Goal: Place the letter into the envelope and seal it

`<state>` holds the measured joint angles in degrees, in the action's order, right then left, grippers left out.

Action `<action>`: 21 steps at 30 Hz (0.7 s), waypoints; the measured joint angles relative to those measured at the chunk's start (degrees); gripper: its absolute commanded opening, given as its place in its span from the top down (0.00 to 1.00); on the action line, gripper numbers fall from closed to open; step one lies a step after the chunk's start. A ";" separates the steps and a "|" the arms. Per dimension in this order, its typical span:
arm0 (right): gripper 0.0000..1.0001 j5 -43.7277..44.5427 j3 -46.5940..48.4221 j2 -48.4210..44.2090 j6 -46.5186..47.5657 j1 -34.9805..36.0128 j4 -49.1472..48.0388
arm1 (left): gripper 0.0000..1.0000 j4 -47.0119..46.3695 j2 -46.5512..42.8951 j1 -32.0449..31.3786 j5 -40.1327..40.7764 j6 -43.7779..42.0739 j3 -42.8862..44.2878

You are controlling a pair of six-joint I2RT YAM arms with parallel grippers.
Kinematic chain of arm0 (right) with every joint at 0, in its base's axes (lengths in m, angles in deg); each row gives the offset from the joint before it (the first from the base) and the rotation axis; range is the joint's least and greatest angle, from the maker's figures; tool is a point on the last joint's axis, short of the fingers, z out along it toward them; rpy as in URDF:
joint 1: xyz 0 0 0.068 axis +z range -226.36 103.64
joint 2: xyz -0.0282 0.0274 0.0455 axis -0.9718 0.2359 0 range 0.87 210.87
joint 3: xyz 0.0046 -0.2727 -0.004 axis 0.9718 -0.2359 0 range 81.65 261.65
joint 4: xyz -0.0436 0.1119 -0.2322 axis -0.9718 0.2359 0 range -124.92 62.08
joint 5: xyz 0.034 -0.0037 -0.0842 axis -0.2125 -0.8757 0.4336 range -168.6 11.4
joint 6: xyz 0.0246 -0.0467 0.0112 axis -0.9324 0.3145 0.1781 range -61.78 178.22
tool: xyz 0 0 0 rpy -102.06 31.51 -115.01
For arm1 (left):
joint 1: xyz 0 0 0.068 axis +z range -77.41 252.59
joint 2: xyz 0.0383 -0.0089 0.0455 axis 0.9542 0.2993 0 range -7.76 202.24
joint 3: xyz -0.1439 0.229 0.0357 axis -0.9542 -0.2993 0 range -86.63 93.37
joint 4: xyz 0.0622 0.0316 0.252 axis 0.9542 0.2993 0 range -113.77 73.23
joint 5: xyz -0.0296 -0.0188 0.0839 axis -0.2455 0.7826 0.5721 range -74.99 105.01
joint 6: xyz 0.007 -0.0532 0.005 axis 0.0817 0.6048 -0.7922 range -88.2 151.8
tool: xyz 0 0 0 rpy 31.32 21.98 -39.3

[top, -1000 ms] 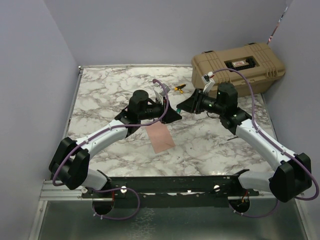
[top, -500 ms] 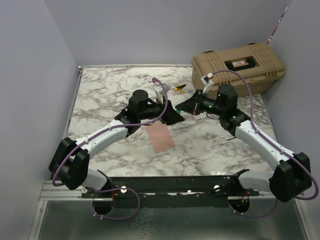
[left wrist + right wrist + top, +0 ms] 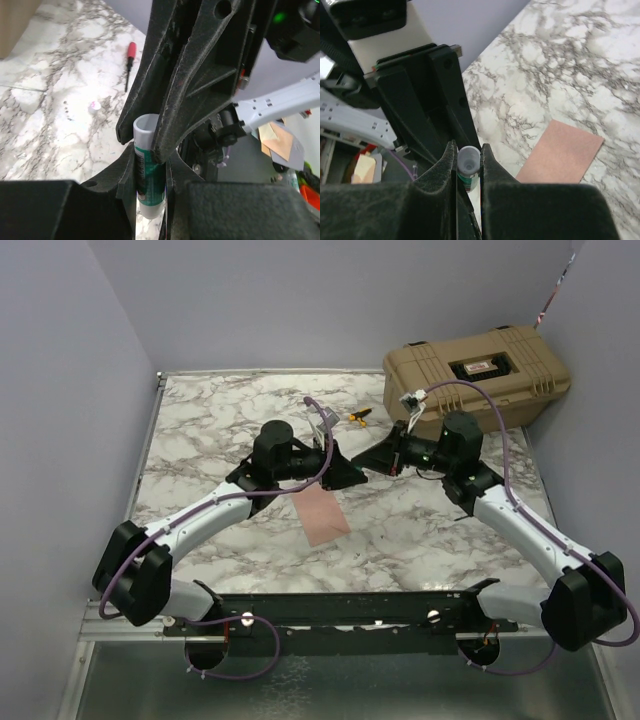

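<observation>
A green-and-white glue stick hangs in the air between both grippers. My left gripper is shut on its body. My right gripper is shut on its grey-white capped end. The two grippers meet tip to tip, left and right, above the marble table. One salmon-tan rectangular paper lies flat just in front of them, also in the right wrist view. No flap shows on it, and its far end is hidden under the left gripper. I cannot tell whether it is the letter or the envelope.
A tan hard case stands at the back right. A small screwdriver lies beside it, red-handled in the left wrist view. Grey walls close in the table on the left, back and right.
The grippers stay tip to tip over the paper. The left arm's elbow has swung slightly to the left and the right wrist has edged a little right.
</observation>
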<state>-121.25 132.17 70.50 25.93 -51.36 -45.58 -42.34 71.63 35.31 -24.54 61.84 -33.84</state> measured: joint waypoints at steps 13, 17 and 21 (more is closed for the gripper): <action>0.38 -18.29 5.31 -1.20 15.50 -0.22 4.85 | 1.00 -1.51 -5.05 -0.74 -10.36 -3.96 -1.18; 0.30 -2.89 5.22 -1.95 7.02 0.11 5.62 | 1.00 -2.10 -5.05 -0.33 -2.32 -3.50 -1.73; 0.29 9.01 3.69 -2.03 -3.58 0.50 4.50 | 1.00 -2.38 -5.05 -0.22 7.06 -2.67 -2.89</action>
<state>-112.25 135.87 68.47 22.34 -50.86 -41.07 -44.72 66.58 35.09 -17.48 59.18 -36.72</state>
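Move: Between the two hands, both shut on it at opposite ends, is the glue stick: its middle is about 2 cm above and 1 cm ahead of the left hand, and roughly 3 cm below and 1 cm back from the right. The closed envelope lies on the table some 25 cm under the left hand, about 8 cm to its left and level with it fore and aft. The yellow-handled tool lies roughly 26 cm ahead and 2 cm right, equally low. Pulling back together about 5 cm and rising 3 cm with the glue stick between them, both hands then swing forward again to slightly beyond their start. The right wrist turns some 20 degrees counter-clockwise with its fingers tipping up, then turns back, its fingers opening wide and letting go of the white upper end; the left wrist turns less, the opposite way and back, keeping its grip. ##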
